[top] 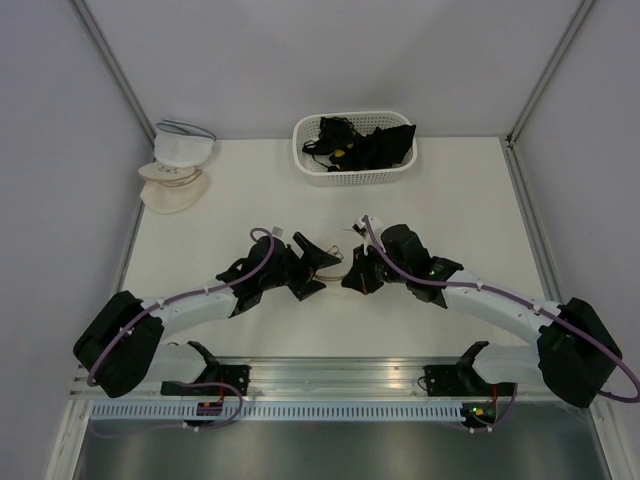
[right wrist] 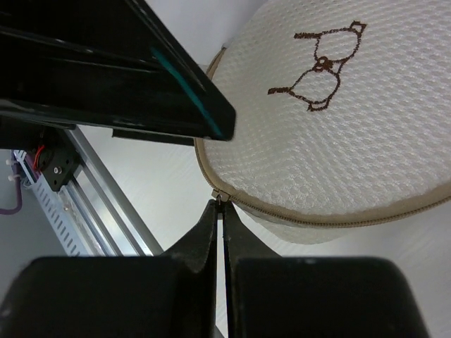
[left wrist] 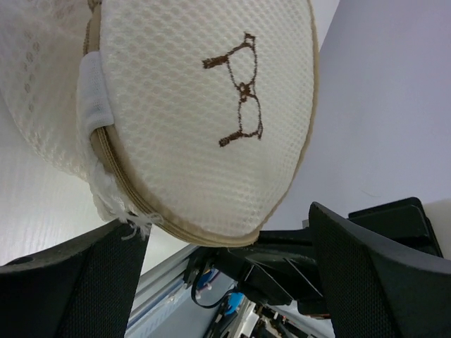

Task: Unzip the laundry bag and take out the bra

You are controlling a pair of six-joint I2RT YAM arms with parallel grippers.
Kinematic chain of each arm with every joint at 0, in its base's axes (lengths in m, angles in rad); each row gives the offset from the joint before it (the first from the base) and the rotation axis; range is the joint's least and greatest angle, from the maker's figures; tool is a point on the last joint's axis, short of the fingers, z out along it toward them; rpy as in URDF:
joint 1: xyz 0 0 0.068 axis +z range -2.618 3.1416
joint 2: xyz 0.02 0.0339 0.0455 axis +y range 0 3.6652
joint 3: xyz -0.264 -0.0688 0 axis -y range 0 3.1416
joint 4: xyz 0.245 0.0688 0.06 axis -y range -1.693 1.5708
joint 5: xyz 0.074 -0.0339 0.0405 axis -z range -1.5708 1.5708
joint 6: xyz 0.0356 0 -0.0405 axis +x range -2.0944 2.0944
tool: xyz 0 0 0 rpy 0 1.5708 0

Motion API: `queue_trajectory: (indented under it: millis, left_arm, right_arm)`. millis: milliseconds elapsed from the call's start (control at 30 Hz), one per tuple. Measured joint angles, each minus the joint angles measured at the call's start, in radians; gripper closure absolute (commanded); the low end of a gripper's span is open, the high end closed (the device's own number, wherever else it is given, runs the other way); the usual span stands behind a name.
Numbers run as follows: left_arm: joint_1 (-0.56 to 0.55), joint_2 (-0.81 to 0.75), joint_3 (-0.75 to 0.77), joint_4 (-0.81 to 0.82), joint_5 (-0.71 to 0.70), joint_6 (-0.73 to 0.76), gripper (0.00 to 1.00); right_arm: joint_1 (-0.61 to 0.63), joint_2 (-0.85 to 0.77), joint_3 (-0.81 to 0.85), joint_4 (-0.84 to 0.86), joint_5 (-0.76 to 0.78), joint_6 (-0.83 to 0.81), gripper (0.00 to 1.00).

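The laundry bag point(top: 335, 252) is a round cream mesh pouch held up above the table between both grippers. Its top face carries a brown stitched bra outline point(left wrist: 239, 91), and a beige zip runs round the rim point(right wrist: 317, 218). My right gripper point(right wrist: 220, 205) is shut on the small metal zip pull point(right wrist: 218, 198) at the bag's near edge. My left gripper point(left wrist: 225, 282) stands open just short of the bag point(left wrist: 204, 105), with its fingers point(left wrist: 70, 282) wide on either side and nothing held. From above, the left gripper point(top: 318, 262) and the right gripper point(top: 356, 272) flank the pouch. The bra is hidden.
A white slatted basket point(top: 300, 150) with black garments point(top: 365, 145) stands at the back centre. Stacked cream and white dome pouches point(top: 178, 165) lie at the back left. An aluminium rail point(top: 340, 375) runs along the near edge, and grey walls close the sides.
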Motion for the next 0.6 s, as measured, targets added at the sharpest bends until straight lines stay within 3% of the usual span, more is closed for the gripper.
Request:
queue_trajectory:
  millis: [167, 267, 300, 467, 600]
  left_arm:
    - [-0.021, 0.069, -0.006, 0.066, 0.032, -0.050, 0.16]
    - [-0.021, 0.071, -0.012, 0.094, 0.031, -0.063, 0.35]
    - [-0.021, 0.073, -0.012, 0.105, 0.030, -0.064, 0.51]
    - [-0.021, 0.104, -0.012, 0.151, 0.028, -0.068, 0.96]
    - [-0.019, 0.144, -0.009, 0.176, 0.035, -0.067, 0.98]
  right_arm:
    - [0.013, -0.016, -0.026, 0.006, 0.000, 0.000, 1.00]
    - [0.014, -0.019, -0.036, 0.006, 0.000, 0.000, 1.00]
    - [0.014, -0.020, -0.038, 0.006, 0.002, 0.000, 1.00]
    - [0.016, -0.036, -0.038, 0.000, 0.024, -0.001, 1.00]
    - [0.018, -0.048, -0.038, -0.021, 0.056, -0.002, 1.00]
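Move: The zip edge of the laundry bag, by the loose threads below its white tag, lies about 2 cm to the right of my wide-open left fingers and 1 cm below them. From my right hand, which already pinches the zip pull, that spot is some 3 cm left, 2 cm ahead and 1 cm lower. The pull itself is roughly 5 cm right of my left hand and 2 cm back; the glasses print is about 5 cm ahead of my left hand and 3 cm right. I bring my left hand about 2 cm right and 1.5 cm down onto the zip edge, rolling it barely 5 degrees, and shut the wide-open fingers fully to pinch the edge at the threads just below the white tag. My right hand keeps its pinch on the zip pull and eases about 1 cm to the right, a little back and down. ##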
